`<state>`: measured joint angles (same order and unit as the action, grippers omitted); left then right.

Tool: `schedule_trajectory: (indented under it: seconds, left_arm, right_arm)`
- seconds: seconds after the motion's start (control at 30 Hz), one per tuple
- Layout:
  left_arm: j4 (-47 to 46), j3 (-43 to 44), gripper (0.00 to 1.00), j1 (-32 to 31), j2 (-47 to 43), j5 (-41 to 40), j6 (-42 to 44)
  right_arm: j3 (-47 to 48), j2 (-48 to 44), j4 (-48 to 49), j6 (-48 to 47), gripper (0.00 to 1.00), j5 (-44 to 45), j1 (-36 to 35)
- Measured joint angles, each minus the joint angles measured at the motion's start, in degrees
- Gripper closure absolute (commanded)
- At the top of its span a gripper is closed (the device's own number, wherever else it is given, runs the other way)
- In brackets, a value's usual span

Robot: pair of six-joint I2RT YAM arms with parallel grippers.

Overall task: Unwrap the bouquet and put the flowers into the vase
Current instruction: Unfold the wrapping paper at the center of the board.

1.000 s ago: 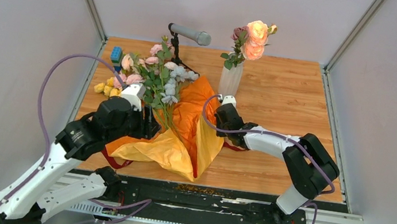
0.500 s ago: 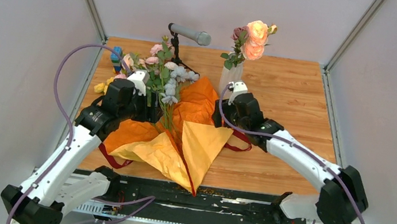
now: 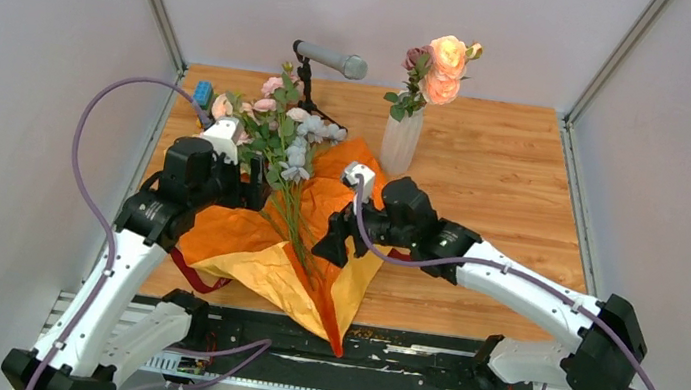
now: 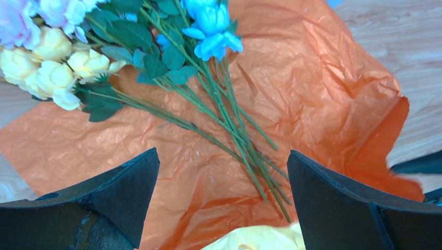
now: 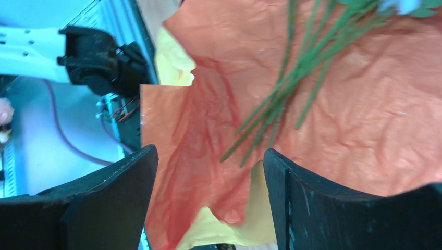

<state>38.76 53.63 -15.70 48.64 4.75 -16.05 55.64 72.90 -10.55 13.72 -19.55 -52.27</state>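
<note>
The bouquet's orange-yellow paper point(image 3: 314, 251) lies spread open on the table, and the flowers point(image 3: 278, 141) lie loose on it with their green stems point(image 3: 293, 218) pointing toward me. My left gripper point(image 3: 250, 187) hovers open at the left of the stems; in its wrist view point(image 4: 222, 153) nothing sits between the fingers, with stems point(image 4: 234, 135) and paper point(image 4: 323, 78) below. My right gripper point(image 3: 341, 238) hangs open over the paper's near right part, its wrist view point(image 5: 209, 151) showing paper point(image 5: 365, 130) and stem ends point(image 5: 281, 99). The vase point(image 3: 400, 140) stands at the back holding peach roses point(image 3: 444, 67).
A grey microphone point(image 3: 329, 58) on a black stand is behind the flowers. A small blue block point(image 3: 203, 93) sits at the back left. Dark red ribbon point(image 3: 195, 276) trails from under the paper at the near left and also shows by the right arm.
Both grippers have opened. The right gripper swung from beside the vase up over the paper's near right. The paper now lies flatter with the stems uncovered.
</note>
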Motion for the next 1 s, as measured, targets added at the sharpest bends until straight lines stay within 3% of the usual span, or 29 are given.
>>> schedule_trajectory:
  seconds: [0.53, 1.0]
  left_arm:
    - [6.14, 1.05, 0.00, 0.00, -8.46, -0.37, -1.42]
    - [12.41, 5.77, 0.00, -0.02, -10.86, 4.31, -3.67]
  right_arm:
    - [-0.31, 12.94, 5.51, 1.27, 0.46, -0.90, -11.54]
    - [8.00, 32.59, 7.58, 1.84, 0.46, -0.48, -22.32]
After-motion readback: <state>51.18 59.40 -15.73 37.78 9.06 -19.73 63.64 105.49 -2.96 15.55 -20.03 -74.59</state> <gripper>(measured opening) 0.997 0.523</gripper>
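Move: The yellow flap along the paper's near side, still folded over, has its middle about 12 cm to the right hand's left, 7 cm back and some 18 cm below. The cut stem ends lie about 5 cm left of that hand and 3 cm back, the red ribbon's left loop roughly 26 cm left and 6 cm back, both near table height. From the left hand the flap is about 14 cm back, 7 cm right and 20 cm below. The right hand sweeps down, back and to the left over the near part of the paper, some 22 cm in all with about 15 of it downward, its wrist turning some 20 degrees counter-clockwise, its fingers tipping down and half closing, until they come low at the flap where the stems end short, seemingly pressing the paper open towards the base. The left hand, empty and wide open, clears the sheet by drawing back about 6 cm and rising 4 to 5 cm. ##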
